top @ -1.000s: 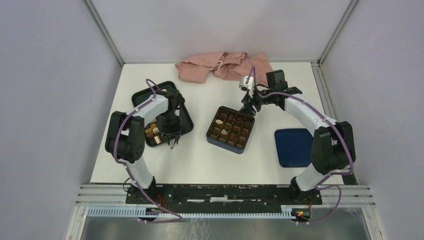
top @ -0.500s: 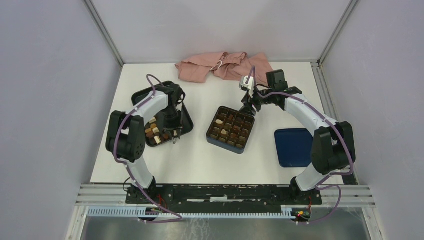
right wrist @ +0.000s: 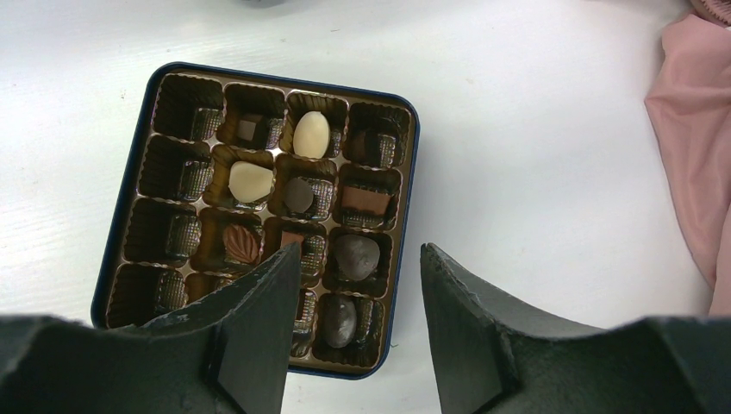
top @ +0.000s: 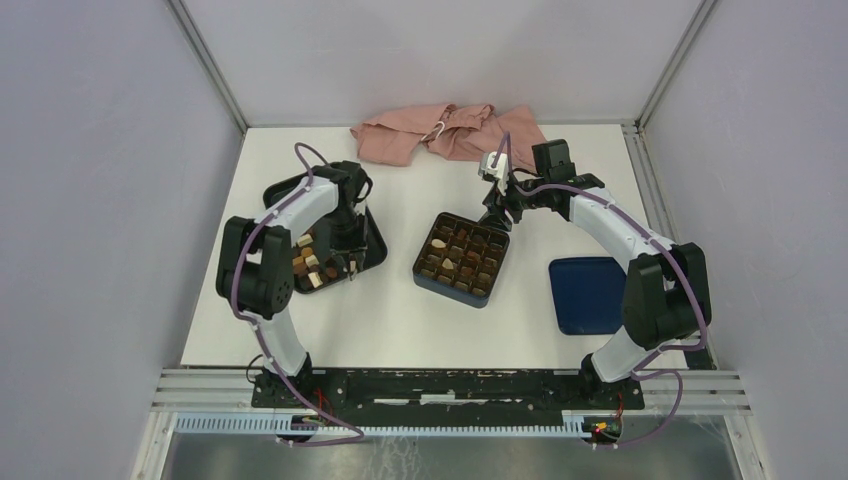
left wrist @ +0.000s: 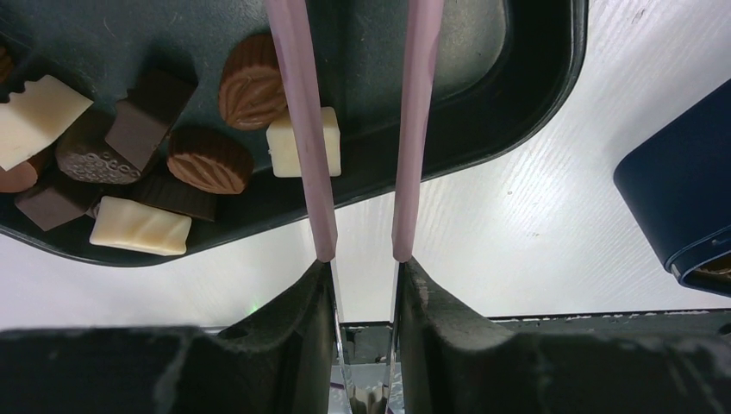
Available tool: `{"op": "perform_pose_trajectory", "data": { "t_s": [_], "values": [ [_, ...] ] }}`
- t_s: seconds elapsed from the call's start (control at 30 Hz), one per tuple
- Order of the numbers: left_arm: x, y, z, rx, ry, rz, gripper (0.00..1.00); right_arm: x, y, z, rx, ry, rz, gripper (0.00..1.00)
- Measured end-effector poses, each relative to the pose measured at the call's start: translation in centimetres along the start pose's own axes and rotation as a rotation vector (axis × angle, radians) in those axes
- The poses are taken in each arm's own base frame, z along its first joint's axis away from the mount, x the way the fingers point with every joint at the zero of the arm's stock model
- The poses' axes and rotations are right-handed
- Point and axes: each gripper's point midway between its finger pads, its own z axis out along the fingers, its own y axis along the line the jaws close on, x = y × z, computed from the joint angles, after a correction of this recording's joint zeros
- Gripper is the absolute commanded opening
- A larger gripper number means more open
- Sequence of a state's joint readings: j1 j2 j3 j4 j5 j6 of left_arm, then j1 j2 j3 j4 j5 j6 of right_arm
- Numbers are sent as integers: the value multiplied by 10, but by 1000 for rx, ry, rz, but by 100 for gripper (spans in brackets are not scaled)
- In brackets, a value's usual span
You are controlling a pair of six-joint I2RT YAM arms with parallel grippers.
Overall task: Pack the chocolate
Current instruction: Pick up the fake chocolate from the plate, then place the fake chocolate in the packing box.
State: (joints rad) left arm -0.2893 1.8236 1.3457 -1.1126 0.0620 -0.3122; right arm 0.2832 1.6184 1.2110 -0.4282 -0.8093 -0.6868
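Several loose chocolate pieces [left wrist: 207,159], dark, light brown and cream, lie in the black tray [left wrist: 534,86] at the left [top: 372,243]. My left gripper [top: 350,264] hangs over the tray's near right part. Its long pink fingers [left wrist: 297,129] stand a narrow gap apart with nothing showing between them, and their tips run off the top of the left wrist view. A cream square [left wrist: 332,142] lies partly behind the left finger. The dark blue box [top: 461,257] holds several chocolates [right wrist: 311,134] in its brown insert. My right gripper [right wrist: 358,259] hovers open and empty over the box's corner [top: 497,212].
A dark blue lid [top: 588,294] lies flat at the right. A pink cloth [top: 450,135] is bunched along the back edge. The box's blue corner [left wrist: 681,190] shows at the right of the left wrist view. White tabletop [top: 400,320] lies between tray, box and arm bases.
My left gripper has drawn back from the tray's near edge toward its middle, and its fingers have come closer together. The right arm has not moved.
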Motion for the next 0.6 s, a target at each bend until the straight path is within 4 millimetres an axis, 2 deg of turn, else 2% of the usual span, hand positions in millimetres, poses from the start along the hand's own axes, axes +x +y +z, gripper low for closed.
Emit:
{"op": "perform_pose_trajectory", "data": {
  "t_s": [0.13,0.3,0.5,0.6],
  "values": [
    [-1,1,2,8,-22,-3,26,0,0,0,0,0,-1,61],
    [10,4,6,26,-32,-9,25,6,-3,2,4,18,-6,63],
    [17,5,2,47,-63,-11,25,53,-9,24,-15,129,75,63],
    [15,5,-3,57,-91,-12,24,68,-12,28,-4,174,96,62]
  ]
}}
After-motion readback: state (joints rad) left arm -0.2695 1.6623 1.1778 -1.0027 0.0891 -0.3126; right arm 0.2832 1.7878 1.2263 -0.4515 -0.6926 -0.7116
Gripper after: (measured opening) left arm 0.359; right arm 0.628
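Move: Some 13 cm below the right hand lies the chocolate box, its middle about 8 cm back and 6 cm to the left; the pink cloth lies 17 cm ahead and 6 cm left. From the left hand, holding the pink tongs, the box middle is about 22 cm right and level; the black plate's middle is 6 cm ahead, 5 cm left, and a white square chocolate about 2 cm left and 1 cm ahead. Nothing at the tongs' tips can be seen. Dropping about 7 cm after a brief hold, with a slight drift right and forward, the right hand brings its open fingers down to either side of the box's far wall near the right corner; contact can't be seen. The left keeps squeezing the tongs, draws back some 1.5 cm over the plate and tilts about 5 degrees, the tongs' front ends rising. ##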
